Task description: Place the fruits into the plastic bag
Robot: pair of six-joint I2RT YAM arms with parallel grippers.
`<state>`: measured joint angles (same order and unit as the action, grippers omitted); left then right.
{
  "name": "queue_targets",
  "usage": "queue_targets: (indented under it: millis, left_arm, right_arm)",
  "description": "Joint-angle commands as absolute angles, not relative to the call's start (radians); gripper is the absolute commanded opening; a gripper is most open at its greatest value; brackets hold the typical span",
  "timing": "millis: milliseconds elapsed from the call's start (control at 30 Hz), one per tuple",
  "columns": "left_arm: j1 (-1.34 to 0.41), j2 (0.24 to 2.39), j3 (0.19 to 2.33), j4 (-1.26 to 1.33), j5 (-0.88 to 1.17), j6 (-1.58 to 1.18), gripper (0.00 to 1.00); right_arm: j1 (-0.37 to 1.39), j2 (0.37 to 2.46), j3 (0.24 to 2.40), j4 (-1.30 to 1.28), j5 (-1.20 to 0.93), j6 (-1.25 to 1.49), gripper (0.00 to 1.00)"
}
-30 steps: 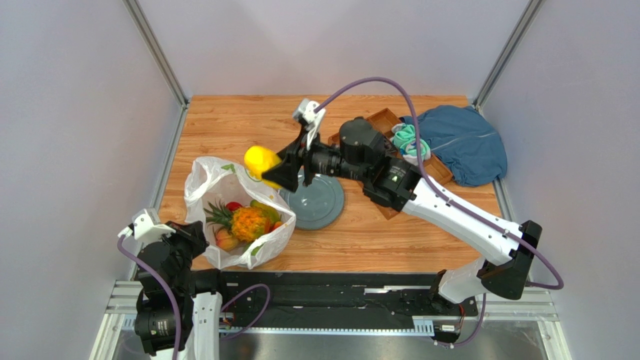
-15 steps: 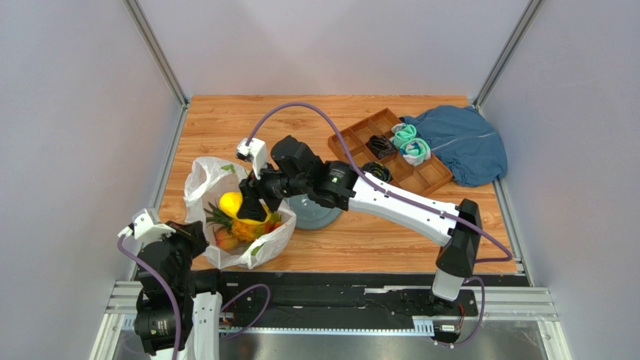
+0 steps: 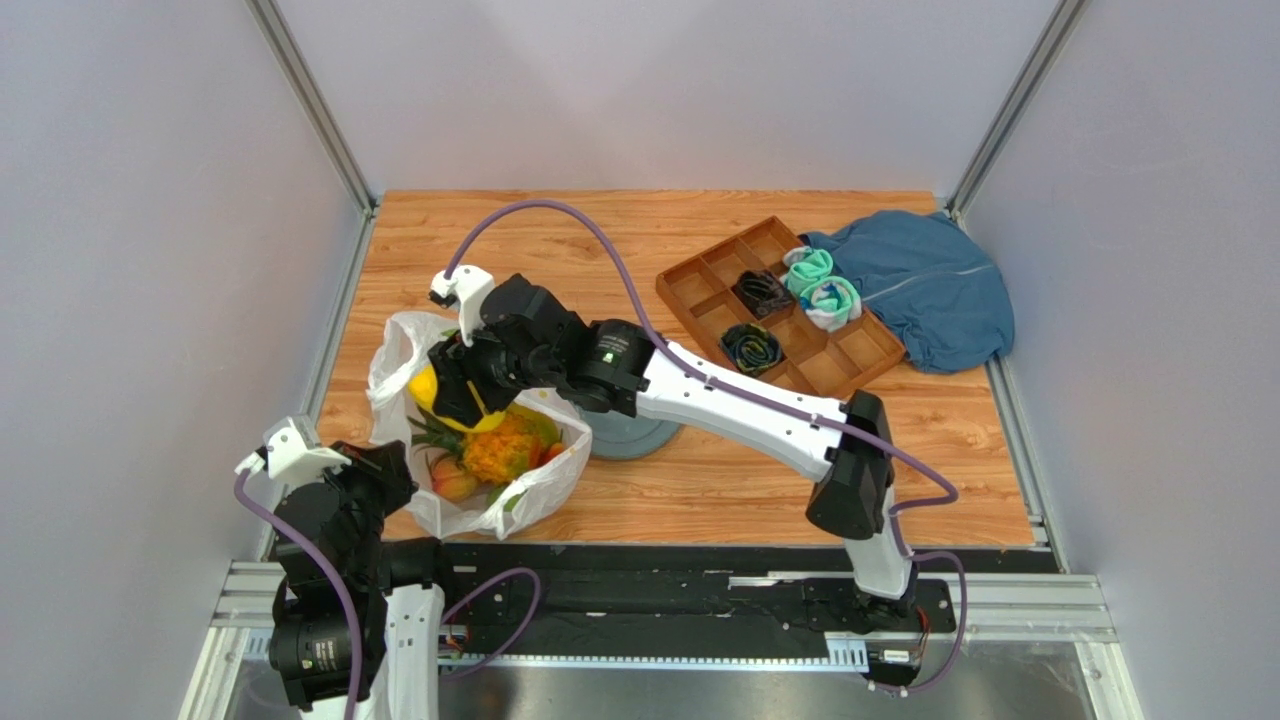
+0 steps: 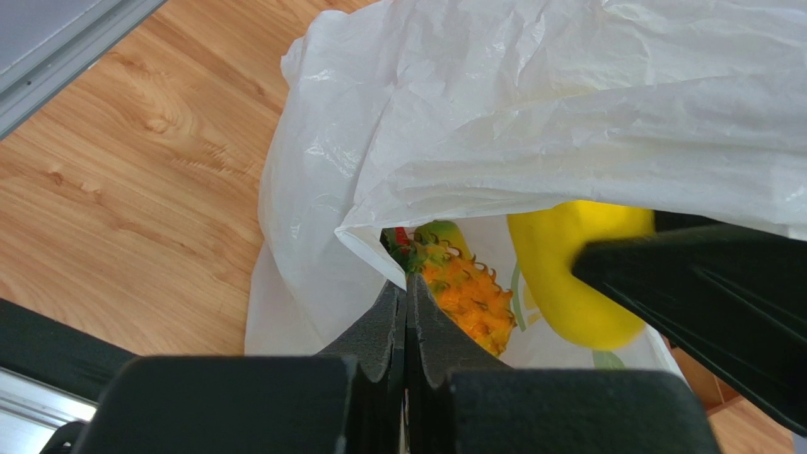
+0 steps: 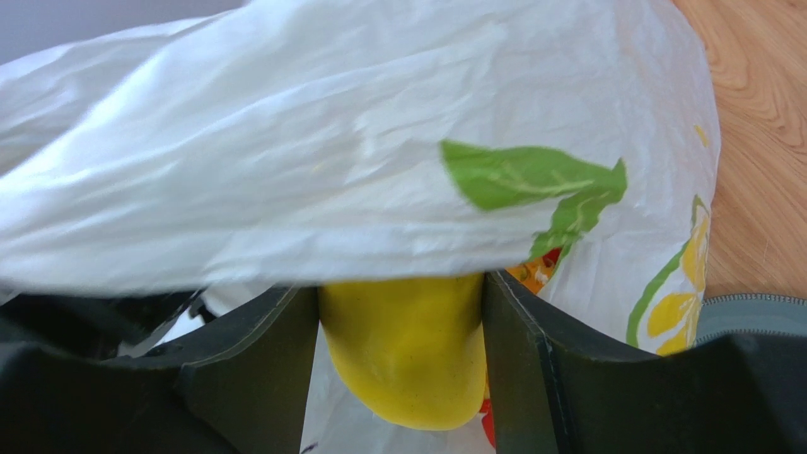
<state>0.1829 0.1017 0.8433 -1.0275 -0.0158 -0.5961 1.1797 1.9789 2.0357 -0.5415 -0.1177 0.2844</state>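
The white plastic bag [image 3: 451, 353] with citrus prints stands open at the table's near left. Inside lie an orange pineapple [image 3: 499, 447], a peach [image 3: 448, 480] and a red fruit [image 3: 559, 450]. My right gripper [image 3: 439, 393] reaches into the bag's mouth, shut on a yellow mango [image 3: 425, 390]. In the right wrist view the mango [image 5: 407, 350] sits between both fingers [image 5: 530, 350], under the bag's upper fold [image 5: 379, 170]. My left gripper [image 4: 405, 301] is shut on the bag's near rim [image 4: 374, 260], with the pineapple [image 4: 464, 293] and mango [image 4: 568, 274] just beyond.
A grey plate [image 3: 639, 438] lies right of the bag, partly under the right arm. A brown compartment tray [image 3: 706, 285] at the back right holds rolled socks [image 3: 822, 285], beside a blue cloth [image 3: 924, 285]. Wall posts stand at the back corners.
The right arm swung left and down with the yellow mango, from above the grey plate into the bag's mouth. The left gripper has stayed shut on the bag's rim.
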Motion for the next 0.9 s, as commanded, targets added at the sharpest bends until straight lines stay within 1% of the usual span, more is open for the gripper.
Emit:
queue_targets:
  millis: [0, 67, 100, 133, 200, 233, 267, 367, 433, 633, 733, 867]
  left_arm:
    - [0.181, 0.097, 0.842, -0.999, 0.012, -0.583, 0.0]
    - [0.181, 0.097, 0.841, -0.997, 0.015, -0.581, 0.0]
    - [0.181, 0.1, 0.841, -0.996, 0.017, -0.58, 0.0]
    - [0.181, 0.1, 0.841, -0.996, 0.02, -0.578, 0.0]
    - [0.181, 0.101, 0.841, -0.996, 0.02, -0.578, 0.0]
    - [0.181, 0.103, 0.842, -0.996, 0.021, -0.578, 0.0]
    - [0.181, 0.103, 0.841, -0.996, 0.021, -0.578, 0.0]
    - [0.181, 0.103, 0.841, -0.994, 0.023, -0.577, 0.0]
    - [0.181, 0.107, 0.841, -0.994, 0.023, -0.577, 0.0]
    - [0.18, 0.115, 0.842, -0.994, 0.023, -0.575, 0.0]
    - [0.181, 0.118, 0.842, -0.997, 0.017, -0.58, 0.0]
    - [0.179, 0.123, 0.842, -0.999, 0.009, -0.583, 0.0]
  right_arm:
    - [1.18, 2.052, 2.117, -0.488, -0.015, 0.348, 0.24]
    - [1.18, 2.078, 2.169, -0.494, -0.02, 0.342, 0.38]
    - [1.181, 2.095, 2.189, -0.512, -0.024, 0.328, 0.47]
    - [1.18, 2.103, 2.201, -0.518, -0.028, 0.322, 0.58]
    - [1.18, 2.103, 2.209, -0.523, -0.025, 0.314, 0.65]
    - [1.18, 2.099, 2.204, -0.52, -0.026, 0.308, 0.72]
    - [1.18, 2.097, 2.195, -0.517, -0.028, 0.305, 0.75]
    - [1.181, 2.086, 2.18, -0.5, -0.043, 0.305, 0.81]
    - [1.18, 2.08, 2.175, -0.486, -0.054, 0.301, 0.83]
    - [1.18, 2.03, 2.154, -0.46, -0.115, 0.279, 0.83]
    - [1.18, 1.948, 2.12, -0.462, -0.162, 0.278, 0.82]
    - [1.18, 1.746, 2.024, -0.463, -0.146, 0.29, 0.82]
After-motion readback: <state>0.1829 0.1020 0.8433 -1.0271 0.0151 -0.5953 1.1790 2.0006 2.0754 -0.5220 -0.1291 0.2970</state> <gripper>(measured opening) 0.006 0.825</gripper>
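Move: The right hand, already gripping the yellow fruit in the bag's mouth, has the middle of the plastic bag some 5 cm ahead and about 14 cm below. Inside, the pineapple lies roughly 5 cm ahead and 3 cm right of this hand, the peach 3 cm left and 1 cm ahead, both about 19 cm down; the plate is 14 cm ahead, 19 cm right. From the left hand, the bag's middle is about 10 cm ahead, 6 cm right and 10 cm lower. The right fingers let go of the yellow fruit inside the bag: the hand first dips about 3 cm while easing some 2 cm forward and left, opens wider and pauses, then lifts back up about 4 cm, drawing back and slightly right with the fingers open. The left hand stays put, still pinching the bag's rim. ##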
